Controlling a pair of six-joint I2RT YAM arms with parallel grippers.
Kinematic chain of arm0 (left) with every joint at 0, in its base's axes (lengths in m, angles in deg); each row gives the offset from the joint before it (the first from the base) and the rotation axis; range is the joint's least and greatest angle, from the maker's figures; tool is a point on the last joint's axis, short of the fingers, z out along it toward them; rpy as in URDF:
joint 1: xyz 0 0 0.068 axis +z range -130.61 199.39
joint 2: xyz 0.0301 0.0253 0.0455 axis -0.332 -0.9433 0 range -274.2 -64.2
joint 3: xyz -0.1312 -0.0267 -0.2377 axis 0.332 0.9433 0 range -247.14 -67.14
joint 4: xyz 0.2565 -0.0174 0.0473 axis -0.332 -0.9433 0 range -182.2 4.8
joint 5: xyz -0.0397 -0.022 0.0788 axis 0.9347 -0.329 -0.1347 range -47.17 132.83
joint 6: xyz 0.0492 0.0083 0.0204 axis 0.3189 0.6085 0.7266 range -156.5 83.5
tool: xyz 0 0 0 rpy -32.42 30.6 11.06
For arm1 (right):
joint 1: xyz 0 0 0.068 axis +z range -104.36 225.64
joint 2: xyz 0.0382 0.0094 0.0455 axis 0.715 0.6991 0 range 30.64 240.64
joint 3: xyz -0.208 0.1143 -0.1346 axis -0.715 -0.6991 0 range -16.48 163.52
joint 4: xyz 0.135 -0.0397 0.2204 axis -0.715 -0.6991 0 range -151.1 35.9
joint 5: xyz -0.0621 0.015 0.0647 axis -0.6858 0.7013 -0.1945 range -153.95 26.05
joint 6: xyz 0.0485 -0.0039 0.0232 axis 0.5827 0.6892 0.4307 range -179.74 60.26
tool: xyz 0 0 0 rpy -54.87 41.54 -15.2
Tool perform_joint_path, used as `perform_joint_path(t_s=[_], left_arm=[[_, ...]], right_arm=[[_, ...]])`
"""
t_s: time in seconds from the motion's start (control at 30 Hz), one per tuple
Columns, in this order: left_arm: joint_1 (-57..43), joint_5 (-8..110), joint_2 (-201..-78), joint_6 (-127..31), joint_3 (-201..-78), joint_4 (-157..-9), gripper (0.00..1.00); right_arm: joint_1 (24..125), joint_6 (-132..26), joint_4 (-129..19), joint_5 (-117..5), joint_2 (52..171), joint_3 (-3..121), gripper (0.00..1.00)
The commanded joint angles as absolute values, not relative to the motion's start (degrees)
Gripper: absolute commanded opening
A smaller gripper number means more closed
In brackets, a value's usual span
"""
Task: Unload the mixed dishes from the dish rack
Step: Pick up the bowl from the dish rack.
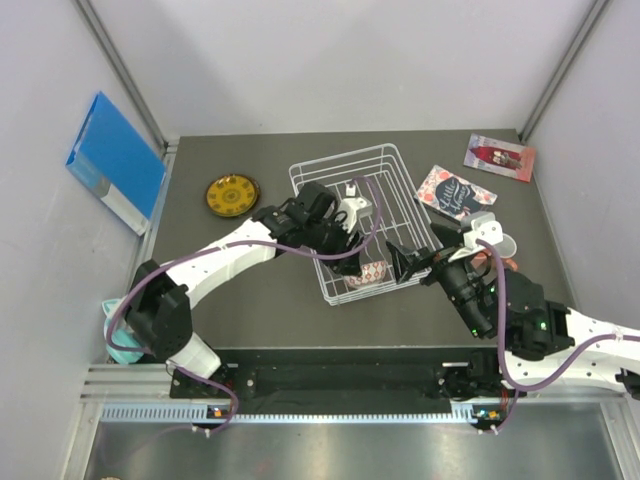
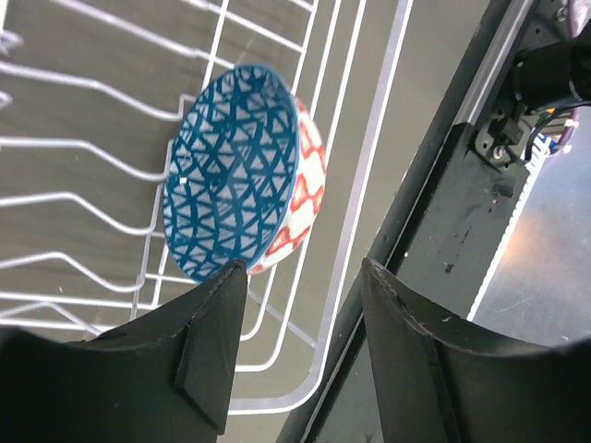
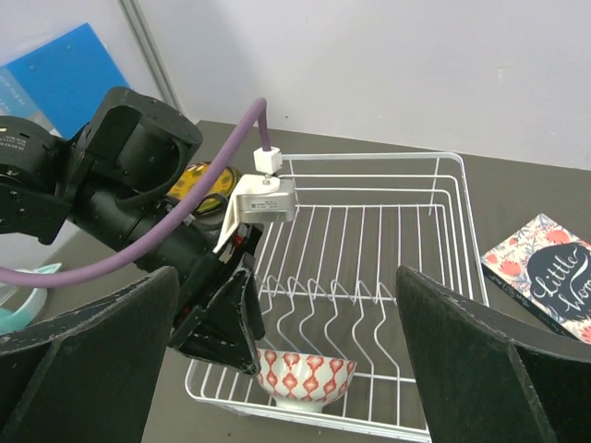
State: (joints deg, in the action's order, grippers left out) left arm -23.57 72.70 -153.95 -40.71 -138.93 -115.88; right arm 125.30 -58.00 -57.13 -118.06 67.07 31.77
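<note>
The white wire dish rack (image 1: 350, 180) stands mid-table. A small patterned bowl (image 1: 372, 272), red-and-white outside and blue-patterned inside, sits at its near end. My left gripper (image 1: 358, 252) hangs over that end, open. In the left wrist view one fingertip (image 2: 226, 277) is at the bowl's (image 2: 245, 171) rim and the other stands apart over the rack's edge (image 2: 369, 175). My right gripper (image 1: 420, 250) is wide open just right of the rack, nothing between its fingers. Its wrist view shows the bowl (image 3: 305, 377), the rack (image 3: 443, 277) and the left gripper (image 3: 226, 323).
An amber plate (image 1: 232, 195) lies on the table left of the rack. A white mug (image 1: 497, 243) stands by my right arm. Two printed booklets (image 1: 455, 192) (image 1: 499, 156) lie at the back right. A blue folder (image 1: 115, 160) leans on the left wall.
</note>
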Motion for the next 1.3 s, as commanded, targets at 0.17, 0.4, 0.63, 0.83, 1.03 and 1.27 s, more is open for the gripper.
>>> perform_joint_path(t_s=[0.17,0.4,0.63,0.83,1.03,1.27], left_arm=[[-23.6,76.9,-159.9,-38.4,-143.3,-112.0,0.57],[-23.5,79.8,-163.2,-38.2,-142.6,-112.4,0.53],[-23.6,81.2,-162.9,-37.7,-140.4,-112.6,0.24],[-23.7,81.5,-161.8,-37.4,-139.7,-113.3,0.00],[-23.6,83.2,-160.2,-36.9,-139.9,-113.4,0.00],[-23.4,85.1,-159.9,-34.4,-143.9,-114.4,0.00]], right_arm=[[124.5,-57.0,-55.6,-117.4,66.9,31.0,1.00],[124.3,-57.2,-55.9,-117.8,66.7,30.4,1.00],[123.9,-57.2,-55.7,-117.7,67.2,30.0,1.00],[123.8,-57.3,-55.5,-117.3,67.6,30.0,1.00],[123.8,-57.1,-55.4,-117.0,67.2,30.0,1.00],[123.8,-56.8,-55.4,-117.0,66.9,29.9,1.00]])
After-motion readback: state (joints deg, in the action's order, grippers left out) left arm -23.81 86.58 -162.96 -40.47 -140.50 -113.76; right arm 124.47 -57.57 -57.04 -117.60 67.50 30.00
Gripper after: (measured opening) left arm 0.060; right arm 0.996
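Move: The bowl sits in the near end of the rack, its middle about 5 cm to the left hand's right, 3 cm ahead and 6 cm below. The rack's near rail runs some 5 cm nearer the robot than the bowl's middle; the rack's middle lies about 12 cm beyond the bowl. From the right hand, the bowl is about 7 cm ahead, 4 cm left and 26 cm below. Rightward and down, with a slight forward drift, the left hand drops about 4 cm to the bowl's near rim, then eases up a little as its half-open fingers shut and pinch the rim, one finger inside and one outside. Keeping hold, it draws back about 2 cm towards the robot, the wrist turning some 15 degrees over the whole move. ##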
